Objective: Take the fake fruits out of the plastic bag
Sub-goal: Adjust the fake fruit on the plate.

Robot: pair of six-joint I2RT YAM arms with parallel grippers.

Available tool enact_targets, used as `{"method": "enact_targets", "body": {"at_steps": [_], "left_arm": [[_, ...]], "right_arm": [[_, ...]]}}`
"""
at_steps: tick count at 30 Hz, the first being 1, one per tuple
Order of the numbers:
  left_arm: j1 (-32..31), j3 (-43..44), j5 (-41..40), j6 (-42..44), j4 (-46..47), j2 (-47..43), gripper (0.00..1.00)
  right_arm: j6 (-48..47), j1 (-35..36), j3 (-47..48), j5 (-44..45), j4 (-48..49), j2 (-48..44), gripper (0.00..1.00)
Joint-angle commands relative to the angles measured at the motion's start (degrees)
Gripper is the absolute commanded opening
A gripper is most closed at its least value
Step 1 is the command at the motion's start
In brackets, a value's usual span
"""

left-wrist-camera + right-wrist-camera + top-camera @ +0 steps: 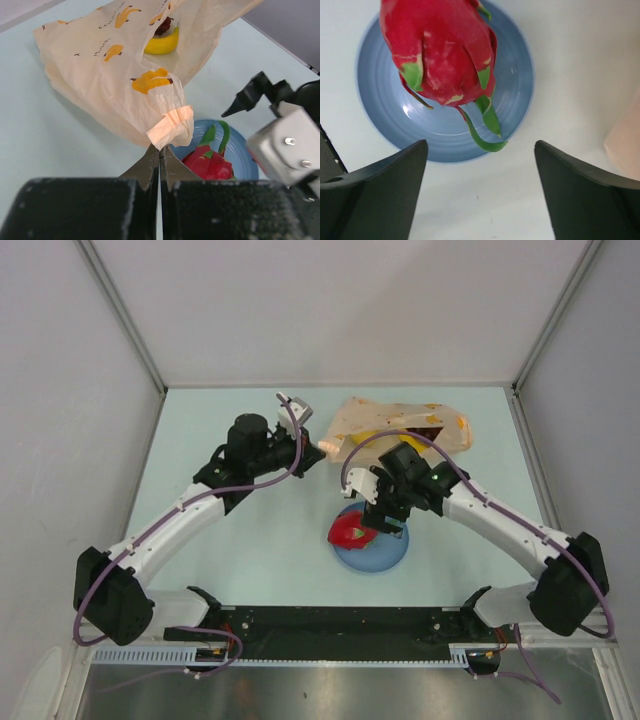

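The peach plastic bag (400,427) (115,65) lies at the back of the table, mouth facing the arms. My left gripper (160,149) (312,452) is shut on the bag's rolled edge (172,127). Inside the bag I see a yellow banana (162,45) and a dark fruit (165,26) above it. A red dragon fruit (440,50) (350,531) (210,162) with green tips lies on the blue plate (515,85) (390,552). My right gripper (481,150) (383,520) hangs open above the plate's back right part, nothing between its fingers.
The blue plate sits in the middle of the table, close in front of the bag. Grey walls enclose the table on the left, right and back. A corner of the bag (625,140) shows at the right of the right wrist view.
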Motion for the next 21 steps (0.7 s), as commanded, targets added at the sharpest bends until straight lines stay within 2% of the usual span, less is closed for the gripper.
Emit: {"method": "enact_targets", "body": {"at_steps": [1, 5, 8, 13, 16, 17, 19, 21], "left_arm": [[1.0, 3.0, 1.6, -0.7, -0.1, -0.3, 0.0], [1.8, 3.7, 1.6, -0.8, -0.3, 0.7, 0.0], [2.1, 4.1, 1.5, -0.8, -0.4, 1.4, 0.0], [2.8, 3.9, 1.4, -0.7, 0.0, 1.9, 0.0], [3.1, 4.0, 1.3, -0.7, 0.1, 2.6, 0.0], [3.3, 4.1, 1.4, -0.8, 0.5, 2.8, 0.0], [3.4, 4.5, 1.4, -0.9, 0.9, 3.4, 0.0], [3.4, 4.7, 1.4, -0.9, 1.2, 3.9, 0.0]], "right_arm": [[-5.7, -2.4, 0.0, -6.5, 0.3, 4.3, 0.86], [-12.2, -3.6, -2.8, -6.5, 2.2, 6.4, 0.82], [-14.8, -4.7, -4.6, -5.2, 4.1, 8.8, 0.72], [-18.9, -5.2, -7.2, -3.4, 9.3, 11.4, 0.63], [-20.6, -4.9, -7.9, -2.2, 12.2, 12.5, 0.44], [-20.6, -4.0, -7.9, -1.3, 13.9, 12.6, 0.28], [-21.6, -2.7, -7.8, 1.3, 15.4, 11.3, 0.17], [-22.7, -1.2, -7.9, 2.6, 17.3, 9.2, 0.1]]}}
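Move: The dragon fruit on the plate has its middle about 7 cm to the right hand's left, 1 cm back and 10 cm below; the leaf the fingers will shut on is some 2 cm ahead, 1 cm right and 10 cm down. The plate's middle is 2 cm back, 3 cm left and 12 cm below, the open bag's roughly 21 cm ahead and 4 cm right. From the left hand, the fruit is 11 cm back, 7 cm right and 21 cm lower. A long leaf of the dragon fruit is pinched between the right fingertips as they close from wide open to nearly shut; the hand first sinks about 10 cm towards the leaf, edging forward a little, and turns some 15 degrees counter-clockwise as the fingers tip steeper. The left hand keeps its grip on the bag and drifts forward 2 cm. ##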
